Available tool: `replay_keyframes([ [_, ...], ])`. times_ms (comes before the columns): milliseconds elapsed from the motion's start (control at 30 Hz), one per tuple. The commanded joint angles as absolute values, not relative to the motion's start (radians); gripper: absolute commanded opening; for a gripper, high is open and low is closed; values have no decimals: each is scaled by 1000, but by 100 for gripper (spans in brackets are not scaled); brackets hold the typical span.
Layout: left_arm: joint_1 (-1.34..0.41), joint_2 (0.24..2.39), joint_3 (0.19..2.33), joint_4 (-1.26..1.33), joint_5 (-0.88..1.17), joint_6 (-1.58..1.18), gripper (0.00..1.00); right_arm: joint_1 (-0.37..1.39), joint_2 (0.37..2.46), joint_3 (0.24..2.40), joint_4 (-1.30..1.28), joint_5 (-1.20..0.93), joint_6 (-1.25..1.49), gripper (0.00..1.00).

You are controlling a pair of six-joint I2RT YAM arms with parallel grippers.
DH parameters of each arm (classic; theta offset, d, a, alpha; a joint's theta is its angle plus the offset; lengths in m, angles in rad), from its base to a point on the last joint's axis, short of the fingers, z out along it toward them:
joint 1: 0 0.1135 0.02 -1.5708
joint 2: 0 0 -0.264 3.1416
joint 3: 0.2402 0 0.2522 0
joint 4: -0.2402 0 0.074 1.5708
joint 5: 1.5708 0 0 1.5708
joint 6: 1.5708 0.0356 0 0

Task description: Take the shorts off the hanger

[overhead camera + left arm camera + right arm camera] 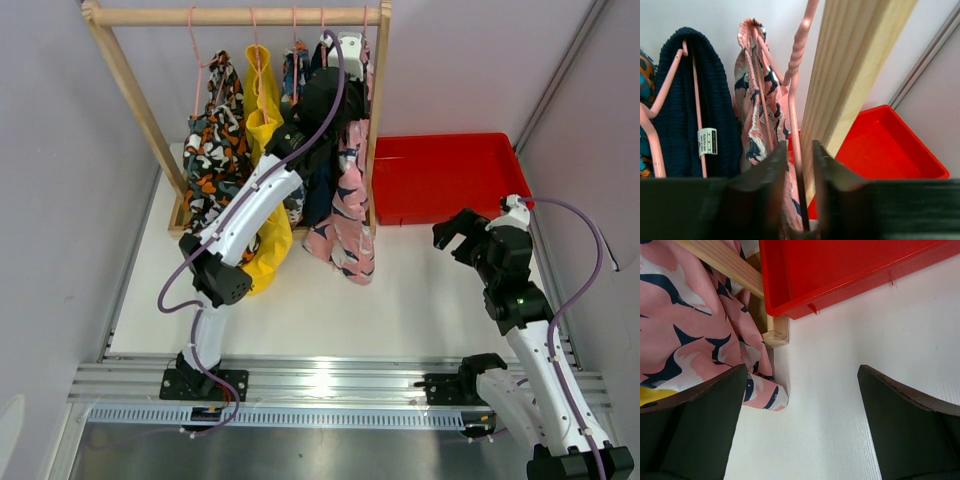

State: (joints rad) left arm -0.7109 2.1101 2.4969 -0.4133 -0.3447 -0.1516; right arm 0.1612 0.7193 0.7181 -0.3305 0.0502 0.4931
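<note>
Several shorts hang on pink hangers from a wooden rack (240,15): camouflage (215,150), yellow (265,130), a blue-orange print (295,70), navy (318,190) and pink shorts (345,210) at the right end. My left gripper (343,48) is raised to the rail's right end. In the left wrist view its jaws (800,150) stand narrowly apart around the thin pink hanger wire (795,100) of the pink shorts (757,115), with slivers of gap showing. Navy shorts (715,100) hang just left. My right gripper (450,235) is open and empty over the table, the pink shorts' hem (685,315) at its left.
A red bin (450,180) sits on the table right of the rack, also seen in both wrist views as the red bin (880,145) and red bin (840,270). The rack's wooden post (855,65) stands close on the right of my left fingers. Grey walls flank both sides.
</note>
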Motion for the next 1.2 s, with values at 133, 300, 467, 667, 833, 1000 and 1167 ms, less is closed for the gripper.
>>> replay_keyframes([
  [133, -686, 2094, 2543, -403, -367, -120, 0, 152, 721, 712, -293, 40, 482, 99],
  [300, -686, 2008, 2582, -408, -365, -45, 0, 152, 721, 710, -285, 40, 488, 99],
  [467, -686, 1911, 2583, -399, -356, -2, 0, 152, 712, 704, -268, 23, 503, 100],
  [667, -686, 1812, 2576, -426, -376, 40, 0, 153, 681, 716, -267, 12, 518, 100],
  [833, -686, 1752, 2536, -549, -354, 14, 0, 153, 657, 752, -302, 12, 499, 100],
  [1000, -698, 1529, 2214, -692, -256, -47, 0, 155, 641, 839, -324, -153, 430, 100],
  [1167, -759, 1272, 1852, -745, -169, -55, 0, 163, 626, 926, -312, -282, 413, 99],
])
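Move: The stem of the pink shorts' hanger already stands between the left hand's half-open fingers, right at the hand point, with the shorts hanging some 18 cm below. The rail is about 8 cm above and 2 cm ahead; the rack post is roughly 4 cm right and 3 cm ahead, the navy shorts' hanger 7 cm left, level fore and aft. From the right hand, that stem lies about 20 cm ahead, 17 cm left and 20 cm up. Left fingers pinch the stem, lift the hanger some 9 cm, then draw it back-left, sinking; right hand rises. ##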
